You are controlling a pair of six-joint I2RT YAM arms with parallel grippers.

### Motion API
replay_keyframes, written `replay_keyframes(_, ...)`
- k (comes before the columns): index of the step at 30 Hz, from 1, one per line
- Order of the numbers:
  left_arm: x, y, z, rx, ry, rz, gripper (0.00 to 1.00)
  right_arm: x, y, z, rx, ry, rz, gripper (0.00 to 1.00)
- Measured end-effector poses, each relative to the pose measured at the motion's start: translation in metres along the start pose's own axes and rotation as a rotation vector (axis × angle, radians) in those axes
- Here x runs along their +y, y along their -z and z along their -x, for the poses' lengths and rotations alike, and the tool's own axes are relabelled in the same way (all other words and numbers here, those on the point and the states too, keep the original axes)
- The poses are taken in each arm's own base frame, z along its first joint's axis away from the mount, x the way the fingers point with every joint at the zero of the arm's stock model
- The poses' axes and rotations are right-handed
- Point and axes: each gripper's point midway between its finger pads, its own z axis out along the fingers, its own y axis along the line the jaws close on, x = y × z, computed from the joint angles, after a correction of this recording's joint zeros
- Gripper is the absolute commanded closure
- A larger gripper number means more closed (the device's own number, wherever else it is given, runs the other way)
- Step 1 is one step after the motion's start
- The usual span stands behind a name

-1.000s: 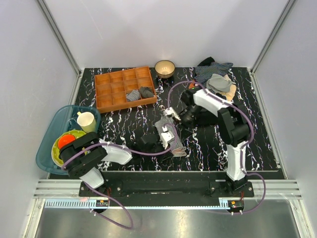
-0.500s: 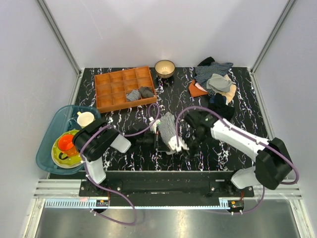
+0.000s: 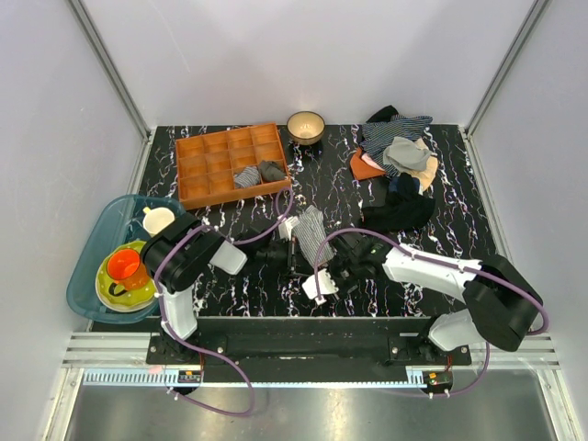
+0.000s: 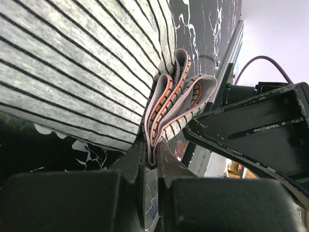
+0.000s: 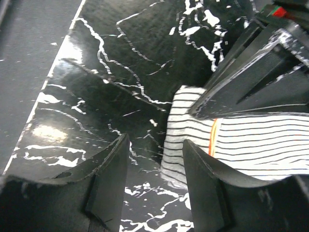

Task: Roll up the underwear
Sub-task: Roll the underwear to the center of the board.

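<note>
The underwear (image 3: 312, 231), white cloth with thin grey pinstripes, lies lengthwise in the middle of the black marbled table. My left gripper (image 3: 294, 257) reaches in from the left and is shut on its bunched edge (image 4: 166, 113), where orange-red trim shows between the folds. The striped cloth (image 4: 82, 63) spreads away above the jaws. My right gripper (image 3: 329, 276) lies low on the table by the cloth's near end. Its jaws stand open (image 5: 154, 179) with the underwear's edge partly between them. The underwear's corner (image 5: 188, 140) lies by the right finger (image 5: 207, 188).
An orange compartment tray (image 3: 211, 152) with two rolled garments stands at the back left, a bowl (image 3: 305, 126) beside it. A pile of clothes (image 3: 400, 147) and a black cloth (image 3: 397, 213) lie at the back right. A blue basin (image 3: 87, 276) with dishes sits left.
My right arm has swung from the far side down to the near end of the underwear. The left arm has stayed near the middle. The underwear has shifted and straightened.
</note>
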Motion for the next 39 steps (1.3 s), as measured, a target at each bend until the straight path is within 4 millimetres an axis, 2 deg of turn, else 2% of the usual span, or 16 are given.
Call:
replay_keyframes(6, 0.0, -0.003, 0.006, 0.006, 0.013, 0.014, 0.84, -0.016, -0.006, -0.006, 0.028, 0.029, -0.071, 0.44)
replay_keyframes(10, 0.0, -0.003, 0.007, 0.003, 0.02, 0.02, 0.72, -0.021, -0.017, -0.017, 0.065, 0.039, -0.083, 0.48)
replay_keyframes(11, 0.0, -0.002, 0.008, -0.004, 0.02, 0.025, 0.66, -0.023, -0.018, -0.018, 0.071, 0.042, -0.091, 0.5)
replay_keyframes(14, 0.001, 0.003, 0.016, -0.053, 0.013, 0.051, 0.55, -0.033, -0.02, -0.021, 0.088, 0.053, -0.123, 0.58)
replay_keyframes(17, -0.005, 0.021, 0.027, -0.135, -0.012, 0.076, 0.48, -0.04, -0.023, -0.022, 0.098, 0.048, -0.134, 0.66)
replay_keyframes(18, -0.008, 0.03, 0.031, -0.17, -0.029, 0.084, 0.41, -0.042, -0.023, -0.022, 0.101, 0.041, -0.135, 0.68)
replay_keyframes(23, -0.035, 0.074, 0.047, -0.364, -0.227, 0.099, 0.31, -0.046, -0.023, -0.021, 0.099, -0.036, -0.097, 0.75)
replay_keyframes(26, -0.044, 0.102, 0.034, -0.48, -0.385, 0.083, 0.27, -0.046, -0.021, -0.02, 0.079, -0.112, -0.045, 0.77)
replay_keyframes(29, -0.035, 0.117, 0.011, -0.536, -0.494, 0.09, 0.27, -0.043, -0.018, -0.021, 0.046, -0.218, 0.031, 0.79)
replay_keyframes(32, -0.039, 0.118, -0.003, -0.546, -0.59, 0.072, 0.26, -0.037, -0.012, -0.019, 0.002, -0.343, 0.14, 0.79)
replay_keyframes(36, -0.081, 0.112, -0.015, -0.574, -0.822, -0.043, 0.24, -0.023, -0.007, -0.013, -0.068, -0.502, 0.307, 0.8)
replay_keyframes(39, -0.098, 0.1, -0.036, -0.533, -0.962, -0.098, 0.23, -0.012, -0.006, -0.006, -0.121, -0.621, 0.449, 0.8)
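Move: The rolled near end of the underwear is in the left gripper's shut fingers, with its middle about 3 cm to their right. From the open right gripper, that roll's middle lies some 4 cm ahead, 2 cm to the left and 2 cm below. The flat unrolled strip runs on forward, its middle about 7 cm beyond the roll and 2 cm farther left. The black garment lies roughly 12 cm ahead and 14 cm right of the right gripper. Reach the right gripper forward about 5 cm and slightly left and down, close its fingers on the roll, then draw back toward the robot while the wrist turns some 50 degrees, fingertips swinging back and the hand's top forward. Meanwhile open the left gripper wide off the roll's left end, ease forward, lift and pull left, then back, ending about 12 cm higher with its wrist rolled. ##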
